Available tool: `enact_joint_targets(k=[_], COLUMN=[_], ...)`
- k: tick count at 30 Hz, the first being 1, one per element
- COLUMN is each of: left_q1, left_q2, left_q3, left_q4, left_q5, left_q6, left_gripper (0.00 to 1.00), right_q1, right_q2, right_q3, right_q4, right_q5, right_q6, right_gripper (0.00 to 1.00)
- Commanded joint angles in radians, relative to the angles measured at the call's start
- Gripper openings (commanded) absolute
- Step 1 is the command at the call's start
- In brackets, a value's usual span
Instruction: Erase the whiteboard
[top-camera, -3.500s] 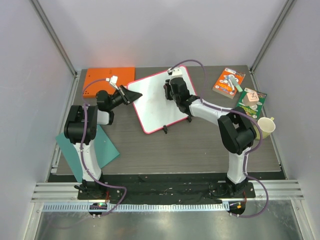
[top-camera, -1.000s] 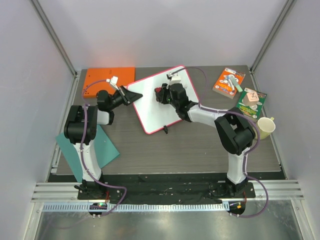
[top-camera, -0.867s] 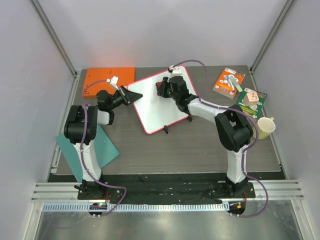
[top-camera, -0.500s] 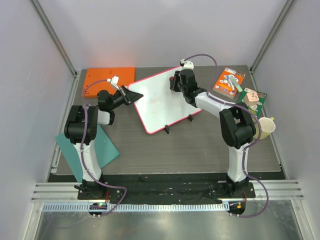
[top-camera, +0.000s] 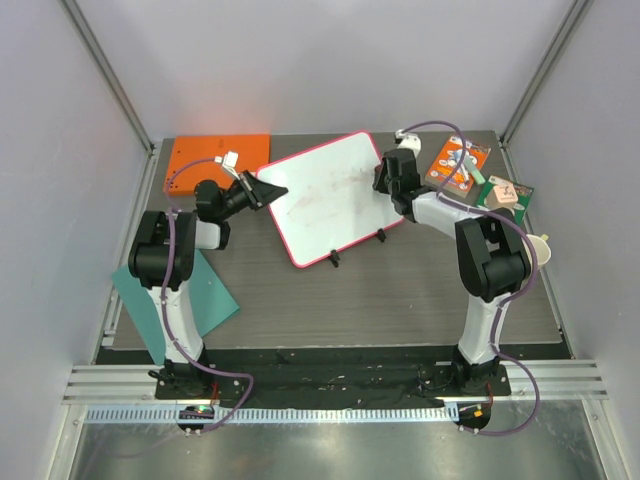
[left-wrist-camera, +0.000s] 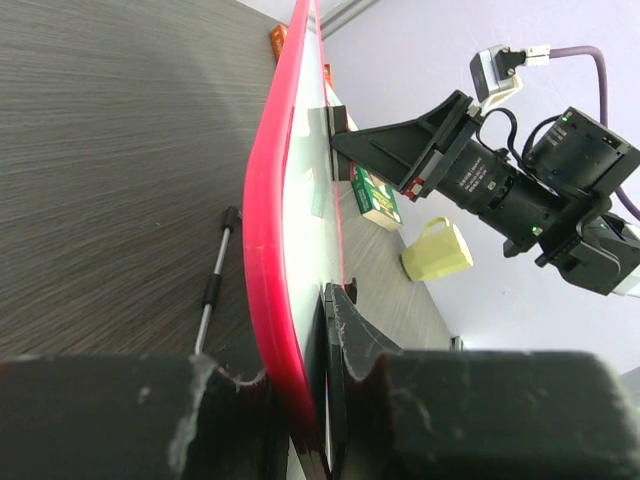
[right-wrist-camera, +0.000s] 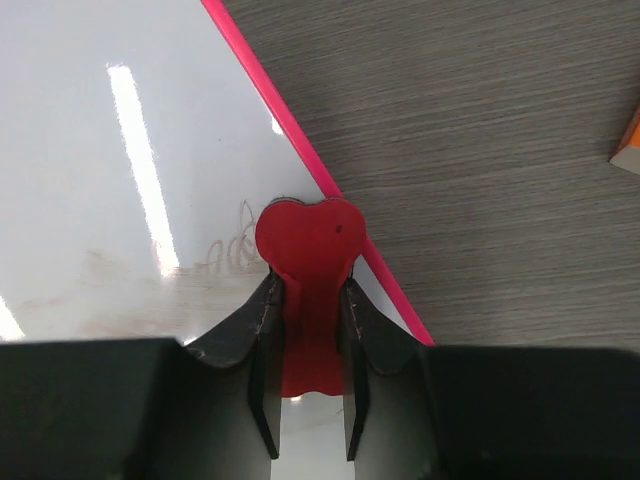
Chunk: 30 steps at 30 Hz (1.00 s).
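The whiteboard (top-camera: 320, 200), white with a pink-red rim, lies tilted on the dark table, with faint smears across its middle. My left gripper (top-camera: 268, 190) is shut on its left corner; the left wrist view shows the rim (left-wrist-camera: 262, 220) pinched between the jaws of that gripper (left-wrist-camera: 300, 400). My right gripper (top-camera: 385, 182) is at the board's right edge, shut on a red heart-shaped eraser (right-wrist-camera: 310, 250). The eraser rests on the board (right-wrist-camera: 120, 150) beside the rim, next to faint looping handwriting (right-wrist-camera: 225, 252).
An orange board (top-camera: 215, 155) lies at the back left and a teal sheet (top-camera: 205, 300) under the left arm. An orange package (top-camera: 457, 165), a green box (top-camera: 503, 200) and a yellow mug (top-camera: 535, 252) sit to the right. Thin black-tipped legs (top-camera: 335, 260) stick out under the whiteboard's near edge.
My right gripper has swept the eraser from the middle of the whiteboard across to its right edge. The left gripper has kept its hold and not moved.
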Motion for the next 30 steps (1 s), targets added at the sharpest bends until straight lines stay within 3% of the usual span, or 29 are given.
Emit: enact_joint_targets(k=[1, 9, 15, 20, 23, 30], left_q1=[-0.019, -0.022, -0.024, -0.025, -0.024, -0.025], left_q2=[-0.007, -0.005, -0.005, -0.007, -0.008, -0.008], left_q3=[0.003, 0.004, 0.004, 0.006, 0.006, 0.006], left_q4=[-0.007, -0.007, -0.012, -0.016, -0.018, -0.018], left_q5=[0.053, 0.055, 0.055, 0.055, 0.053, 0.055], left_q6=[0.160, 0.163, 0.165, 0.168, 0.168, 0.169], left_gripper=[0.00, 0.00, 0.00, 0.00, 0.00, 0.00], right_q1=[0.017, 0.155, 0.282, 0.266, 0.194, 0.061], right_q2=[0.118, 0.147, 0.216, 0.262, 0.256, 0.150], right_q3=[-0.014, 0.040, 0.152, 0.184, 0.153, -0.020], right_q4=[-0.135, -0.081, -0.147, -0.167, -0.197, -0.202], right_q5=[-0.138, -0.313, -0.410, -0.299, -0.214, -0.027], right_q6=[-0.081, -0.147, -0.199, -0.128, -0.056, -0.009], right_gripper=[0.01, 0.01, 0.01, 0.01, 0.01, 0.01])
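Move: The right hand, still holding the red eraser against the whiteboard near its right edge, has the brown smear about 8 cm to its left, level with it. The board's middle is roughly 12 cm left and 4 cm back. A black foot of the board is about 9 cm back and 9 cm below, and the orange book some 27 cm right, 13 cm ahead. From the left hand, pinching the left edge, the smear is about 21 cm right, 3 cm ahead. Leftward, slowly at first and then fast, the right hand sweeps the eraser some 18 cm across the tilted board from its right edge, past the smear, climbing about 4 cm as the wrist swings counter-clockwise; it then turns back right about 5 cm, sinking slightly. The pad stays on the board, and the left fingers keep their pinch on its edge, dipping about 1 cm. ##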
